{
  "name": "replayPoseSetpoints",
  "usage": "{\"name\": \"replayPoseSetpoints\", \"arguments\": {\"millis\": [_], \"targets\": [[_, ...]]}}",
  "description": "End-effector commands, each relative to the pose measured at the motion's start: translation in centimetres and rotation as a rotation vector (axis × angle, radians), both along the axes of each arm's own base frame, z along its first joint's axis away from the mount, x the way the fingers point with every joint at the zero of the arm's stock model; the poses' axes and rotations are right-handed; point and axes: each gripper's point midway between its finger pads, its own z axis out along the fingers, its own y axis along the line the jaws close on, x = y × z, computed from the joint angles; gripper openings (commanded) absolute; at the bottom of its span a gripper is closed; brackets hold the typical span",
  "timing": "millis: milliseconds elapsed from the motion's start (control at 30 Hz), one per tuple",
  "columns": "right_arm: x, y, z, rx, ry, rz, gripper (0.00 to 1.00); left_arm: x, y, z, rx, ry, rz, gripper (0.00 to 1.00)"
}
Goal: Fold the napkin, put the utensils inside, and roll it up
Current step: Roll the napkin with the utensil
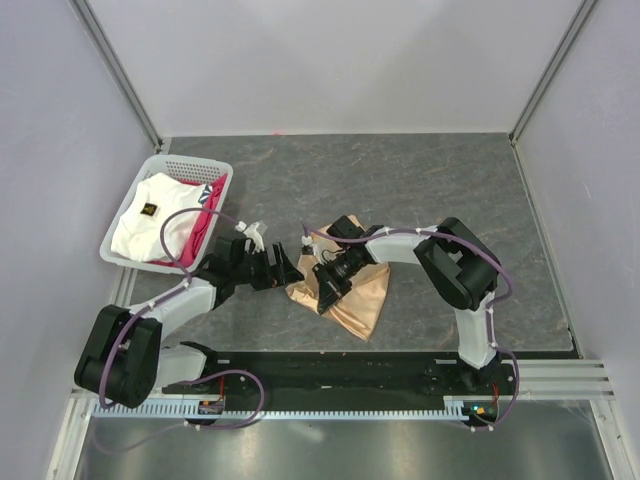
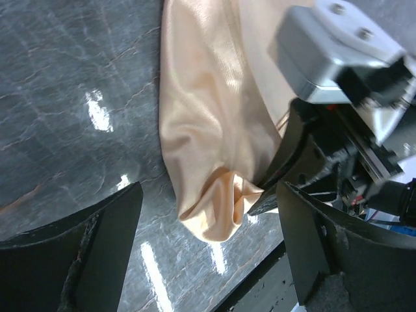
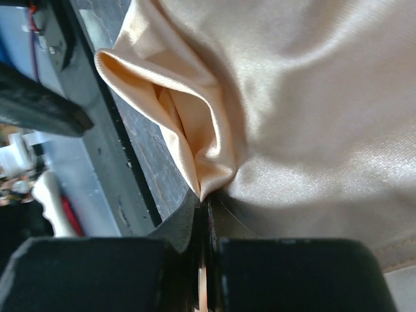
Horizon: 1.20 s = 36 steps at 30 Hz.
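The peach-tan napkin (image 1: 360,300) lies crumpled on the dark table in front of both arms. My right gripper (image 1: 330,285) is shut on a fold of the napkin (image 3: 214,175), pinching the cloth at its left part. In the left wrist view the napkin (image 2: 208,130) hangs bunched, its lower corner just ahead of my left gripper (image 2: 208,260), which is open with nothing between its fingers (image 2: 104,247). From above, my left gripper (image 1: 285,270) sits just left of the cloth. No utensils are in view.
A white basket (image 1: 122,210) at the left holds a white cloth (image 1: 150,215) with a dark mark and a pink-red cloth (image 1: 200,228). The black base rail (image 1: 340,375) runs along the near edge. Grey walls enclose the table.
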Motion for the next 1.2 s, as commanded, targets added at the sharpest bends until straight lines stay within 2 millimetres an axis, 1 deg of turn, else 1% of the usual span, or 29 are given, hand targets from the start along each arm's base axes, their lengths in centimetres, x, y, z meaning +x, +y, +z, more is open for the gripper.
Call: {"name": "replayPoseSetpoints", "arguments": {"millis": [0, 33, 200, 333, 433, 567, 733, 767, 833, 867, 933, 967, 1033, 1067, 1133, 1167], "targets": [[-0.3, -0.4, -0.7, 0.037, 0.109, 0.025, 0.0, 0.5, -1.0, 0.5, -0.049, -0.029, -0.032, 0.91], [-0.3, -0.5, -1.1, 0.034, 0.123, 0.023, 0.0, 0.2, -1.3, 0.4, -0.055, -0.021, -0.045, 0.91], [0.3, -0.7, -1.5, 0.047, 0.156, 0.012, 0.0, -0.5, -2.1, -0.2, -0.059, 0.01, -0.093, 0.91], [0.5, -1.1, -2.3, 0.039, 0.189, -0.002, 0.0, -1.1, -2.3, -1.3, -0.046, 0.049, -0.11, 0.91], [0.5, -1.3, -2.7, 0.033, 0.21, -0.008, 0.0, -1.1, -2.4, -1.6, -0.04, 0.06, -0.112, 0.85], [0.6, -1.4, -2.9, 0.042, 0.202, 0.004, 0.0, -1.0, -2.4, -2.2, -0.025, 0.079, -0.112, 0.68], [0.7, -1.5, -3.0, 0.041, 0.204, 0.001, 0.0, -1.2, -2.4, -2.6, -0.019, 0.092, -0.115, 0.57], [0.7, -1.5, -3.1, 0.041, 0.205, 0.001, 0.0, -1.1, -2.3, -2.6, -0.017, 0.09, -0.115, 0.52], [0.8, -1.5, -3.0, 0.043, 0.202, 0.0, 0.0, -1.2, -2.3, -2.9, -0.012, 0.098, -0.114, 0.47], [0.9, -1.5, -3.0, 0.041, 0.2, -0.002, 0.0, -1.2, -2.4, -2.9, -0.012, 0.102, -0.115, 0.4], [1.2, -1.4, -2.7, 0.043, 0.189, -0.008, 0.0, -1.2, -2.4, -3.1, -0.011, 0.114, -0.117, 0.32], [1.2, -1.4, -2.6, 0.04, 0.183, -0.008, 0.0, -1.2, -2.4, -3.1, -0.01, 0.12, -0.119, 0.25], [1.8, -1.2, -2.0, 0.043, 0.163, -0.019, 0.0, -1.2, -2.4, -3.3, -0.007, 0.132, -0.12, 0.18], [2.0, -1.2, -1.9, 0.039, 0.151, -0.022, 0.01, -1.1, -2.5, -3.2, -0.007, 0.132, -0.122, 0.12], [2.4, -1.1, -1.0, 0.038, 0.133, -0.04, 0.06, -1.1, -2.4, -3.3, 0.004, 0.15, -0.115, 0.02], [2.6, -1.1, -0.8, 0.033, 0.12, -0.048, 0.1, -1.1, -2.3, -3.4, 0.012, 0.16, -0.111, 0.02]]}}
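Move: The napkin's left end, puckered and folded, lies about 2 cm back, 2 cm to the right and some 4 cm below the wide-open left fingers. The spot pinched by the right hand is roughly 6 cm back and 6 cm right of the left hand, while the napkin's broad body is level with that hand, some 13 cm to its right. From the right hand, the left end is about 4 cm ahead and 5 cm left, at table height. The napkin's left end is pinched by the left hand, which sinks about 3.5 cm onto it while easing some 2 cm right and slightly back, its fingers closing from wide open to almost shut. The right hand keeps its pinch nearly in place, its fingers swinging some 15 degrees back towards the robot early on. ##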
